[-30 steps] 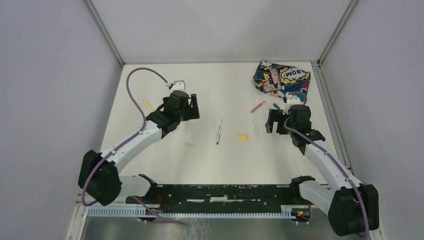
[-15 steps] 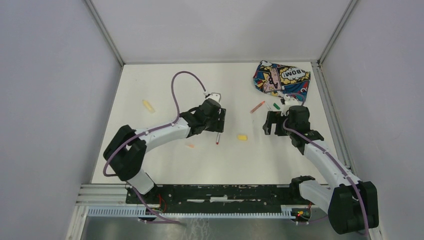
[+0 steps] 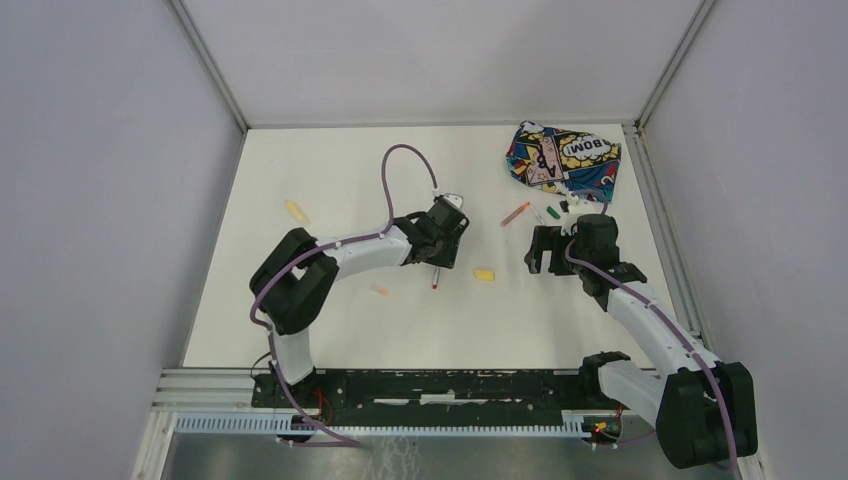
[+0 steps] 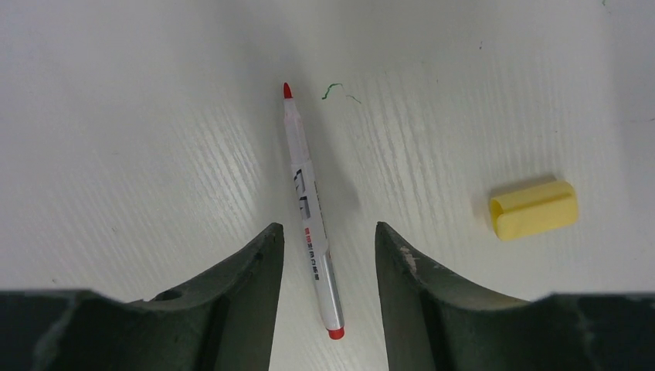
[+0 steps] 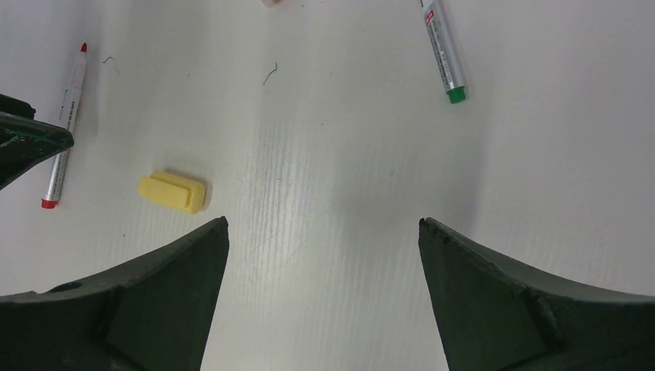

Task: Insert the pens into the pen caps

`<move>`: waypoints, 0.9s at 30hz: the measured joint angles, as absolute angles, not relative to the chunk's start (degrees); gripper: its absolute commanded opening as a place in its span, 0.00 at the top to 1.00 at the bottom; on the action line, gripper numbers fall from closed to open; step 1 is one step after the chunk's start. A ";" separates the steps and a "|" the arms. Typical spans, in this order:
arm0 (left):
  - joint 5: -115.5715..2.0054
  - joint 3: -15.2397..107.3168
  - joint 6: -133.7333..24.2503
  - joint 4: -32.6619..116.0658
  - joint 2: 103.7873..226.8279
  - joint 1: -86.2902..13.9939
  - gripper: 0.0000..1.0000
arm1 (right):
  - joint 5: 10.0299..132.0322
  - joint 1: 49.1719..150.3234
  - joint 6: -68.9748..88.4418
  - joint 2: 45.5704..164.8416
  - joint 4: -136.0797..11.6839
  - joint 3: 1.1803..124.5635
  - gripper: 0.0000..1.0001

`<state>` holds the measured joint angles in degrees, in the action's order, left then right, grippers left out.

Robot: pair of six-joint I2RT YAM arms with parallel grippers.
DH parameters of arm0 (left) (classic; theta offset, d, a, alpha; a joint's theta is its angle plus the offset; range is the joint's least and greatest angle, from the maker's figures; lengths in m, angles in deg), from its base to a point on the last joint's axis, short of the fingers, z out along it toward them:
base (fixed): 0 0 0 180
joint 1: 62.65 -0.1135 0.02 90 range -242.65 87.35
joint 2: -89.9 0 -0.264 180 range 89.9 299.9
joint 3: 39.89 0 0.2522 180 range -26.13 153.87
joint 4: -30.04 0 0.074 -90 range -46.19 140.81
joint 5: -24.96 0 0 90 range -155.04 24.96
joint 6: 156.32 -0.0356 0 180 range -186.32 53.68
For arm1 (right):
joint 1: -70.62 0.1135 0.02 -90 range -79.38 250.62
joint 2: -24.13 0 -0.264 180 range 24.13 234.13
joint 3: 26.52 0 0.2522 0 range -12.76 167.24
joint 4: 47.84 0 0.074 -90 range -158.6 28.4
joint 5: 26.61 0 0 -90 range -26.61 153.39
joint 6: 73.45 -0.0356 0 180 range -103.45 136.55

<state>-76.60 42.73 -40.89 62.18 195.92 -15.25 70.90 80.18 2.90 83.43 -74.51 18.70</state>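
Observation:
A whitish pen with red ends [image 4: 309, 216] lies flat on the table between my left gripper's [image 4: 328, 236] fingers. The jaws stand open on either side of its rear half, with a gap on each side. In the top view the left gripper [image 3: 440, 250] covers most of that pen [image 3: 437, 278]. A yellow cap [image 4: 533, 210] lies just to its right [image 3: 485, 274]. My right gripper [image 5: 323, 224] hangs wide open over bare table, right of the yellow cap [image 5: 173, 192]. A green-ended pen [image 5: 443, 50] lies beyond it. An orange pen [image 3: 515, 213], an orange cap [image 3: 380, 291] and a yellow pen [image 3: 295, 211] lie apart.
The comic-print pouch [image 3: 562, 158] sits at the back right corner, just behind the right gripper [image 3: 540, 250]. Grey walls close in the table on three sides. A small green pen mark [image 4: 336, 91] is on the tabletop.
My left arm has swung right from the table's left part to over the red-ended pen, and its jaws have narrowed around it. The right gripper has hardly moved.

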 measured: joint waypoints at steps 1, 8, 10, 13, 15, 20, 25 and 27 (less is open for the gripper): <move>-76.86 42.93 -40.96 62.61 196.12 -15.25 0.51 | 70.90 80.18 2.90 83.43 -74.55 18.64 0.03; -78.28 45.68 -41.37 64.56 198.34 -15.21 0.61 | 70.96 80.18 2.88 83.43 -74.55 18.48 0.03; -78.54 45.75 -41.70 64.84 199.18 -15.19 0.63 | 71.03 80.18 2.88 83.43 -74.55 18.48 0.03; -78.69 45.75 -42.38 65.06 200.20 -15.19 0.66 | 71.14 80.18 2.88 83.43 -74.53 18.48 0.02; -78.78 45.75 -42.53 65.19 200.53 -15.16 0.69 | 71.18 80.18 2.88 83.43 -74.53 18.48 0.03; -79.59 46.05 -43.14 65.15 200.97 -15.03 0.79 | 71.42 80.18 2.88 83.43 -74.53 18.48 0.02; -79.98 46.27 -43.71 65.11 201.23 -14.92 0.86 | 71.53 80.18 2.88 83.43 -74.55 18.48 0.03; -80.01 46.36 -43.75 65.00 201.32 -14.88 0.87 | 71.55 80.18 2.85 83.43 -74.55 18.48 0.03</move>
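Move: The red pen lies almost under my left hand, about 3 cm below the fingertips and 1 cm to the left. From this hand the yellow cap is some 10 cm to the right and 3 cm back, the pale orange cap about 15 cm left and 6 cm back, and the orange pen roughly 17 cm right and 13 cm ahead. From my right hand the red pen is about 26 cm left, 3 cm ahead and 7 cm lower. I ease my half-open left hand down about 2 cm onto the middle of the red pen, shifting barely 1 cm forward and left and rolling some 5 degrees so the hand's left side rises. All the while I close the fingers, until both pads pinch the barrel. ##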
